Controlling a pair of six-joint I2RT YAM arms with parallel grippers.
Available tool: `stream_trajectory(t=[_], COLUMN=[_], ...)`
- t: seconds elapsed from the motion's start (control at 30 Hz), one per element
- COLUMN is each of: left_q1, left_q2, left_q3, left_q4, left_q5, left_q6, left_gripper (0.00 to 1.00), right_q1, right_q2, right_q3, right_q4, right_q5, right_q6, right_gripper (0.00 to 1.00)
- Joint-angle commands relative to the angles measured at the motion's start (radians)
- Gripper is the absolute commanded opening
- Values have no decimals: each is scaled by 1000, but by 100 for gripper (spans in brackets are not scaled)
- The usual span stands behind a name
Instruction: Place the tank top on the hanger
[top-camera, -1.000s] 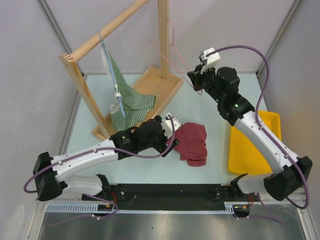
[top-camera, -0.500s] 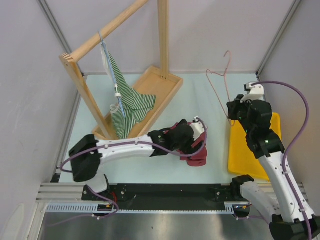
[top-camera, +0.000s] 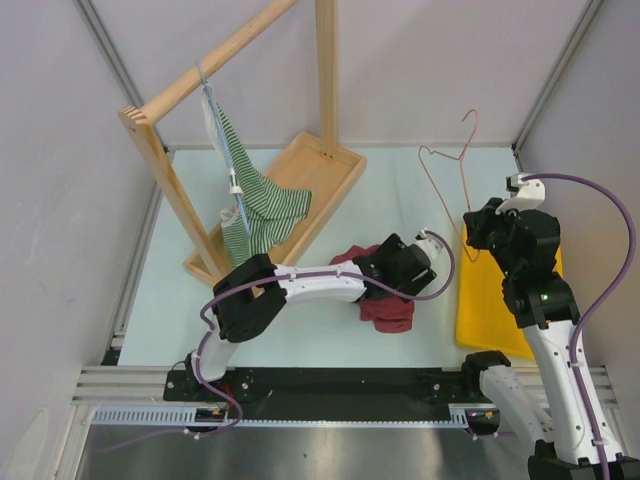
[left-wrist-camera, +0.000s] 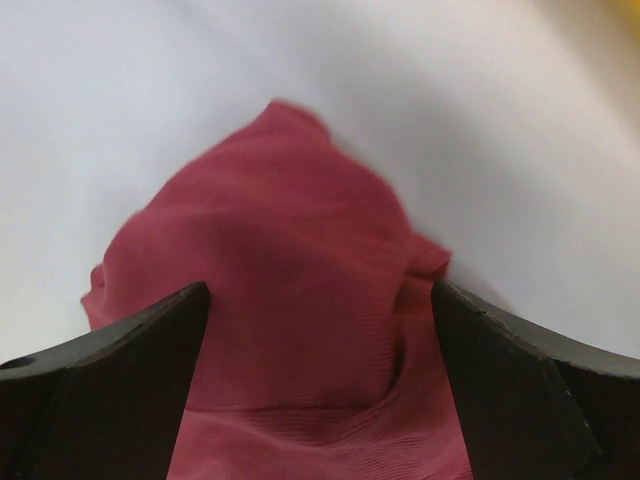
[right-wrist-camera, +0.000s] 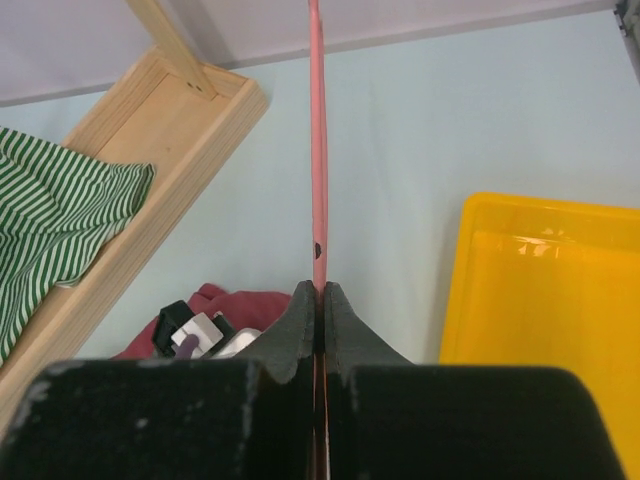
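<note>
The maroon tank top (top-camera: 388, 310) lies crumpled on the table near the middle, and it fills the left wrist view (left-wrist-camera: 290, 250). My left gripper (top-camera: 408, 280) hovers low over it, open. Its two dark fingers (left-wrist-camera: 140, 340) stand wide apart on either side of a fold of the cloth, not closed on it. My right gripper (top-camera: 476, 238) is shut on the thin pink wire hanger (top-camera: 446, 185) and holds it upright above the table's right side, hook at the top. In the right wrist view the wire (right-wrist-camera: 317, 150) rises straight out of the closed pads of the right gripper (right-wrist-camera: 320, 292).
A yellow tray (top-camera: 485, 315) sits on the right, just beside my right arm (right-wrist-camera: 540, 290). The wooden rack (top-camera: 300, 180) stands at the back left, with a green-and-white striped garment (top-camera: 255, 205) hanging from a pale hanger on its rail.
My right arm has carried the pink hanger from by the rack over to the right, near the yellow tray. My left arm has stretched further right, over the tank top.
</note>
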Motion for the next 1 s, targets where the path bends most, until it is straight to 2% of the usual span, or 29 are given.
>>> stream_trajectory(t=[0.0,0.03,0.07,0.13,0.17,0.33,0.47,0.6,0.77,0.83,0.97], left_q1=[1,2,1,2,1,2,1,1,-3,11,99], left_q2=[-14,-11,-12,-17,-40,-210,-375,-428,-390,-321,-145], left_q3=[-18,-20,-26,-34,-43,-42,95,263,494,585,742], left_q4=[-27,-27,-27,-13,-11,-16,-112,-237,-379,-407,-568], left_q5=[-112,-118,-122,-118,-120,-160,-157,-123,-112,-109,79], left_q6=[-32,-27,-18,-13,-18,-7,23,48,88,105,40], left_gripper=[92,84,61,25,1,0,2,2,1,1,0], right_q1=[-13,-13,-16,-19,-21,-53,-73,-84,-92,-92,-93], right_q2=[-2,2,2,-4,-4,-16,-16,-25,-44,-51,-56], right_q3=[-1,-2,-4,-5,-7,2,9,22,53,70,93], right_q4=[35,33,36,38,37,10,1,-13,-46,-63,-98], right_q5=[-51,-56,-63,-59,-54,-36,-43,-48,-30,-16,22], right_q6=[15,17,20,17,9,-6,-3,-2,-5,-3,-3], right_gripper=[0,0,0,0,0,0,0,0,0,0,0])
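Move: Just under the open left fingers lies the tank top, its middle about 5 cm back, 6 cm to the left and 2 cm below. The yellow bin lies some 24 cm to the right of this hand and 6 cm back, at table level; the hanger's middle is about 14 cm ahead, 6 cm to the right and 27 cm above. From the right hand, which holds the hanger, the tank top is roughly 16 cm left, 5 cm back and 24 cm below. Sinking a centimetre or so and easing 2 to 3 cm left, the left hand shuts its wide-open fingers on the tank top, then sweeps almost straight up by nearly 40 cm towards the hanger, drifting a little farther left, fingers tipping upward and the hand's left side rolling down, some 35 degrees in all. The right hand keeps its pinch on the hanger, shifting about 2 cm right and 1 cm back. ##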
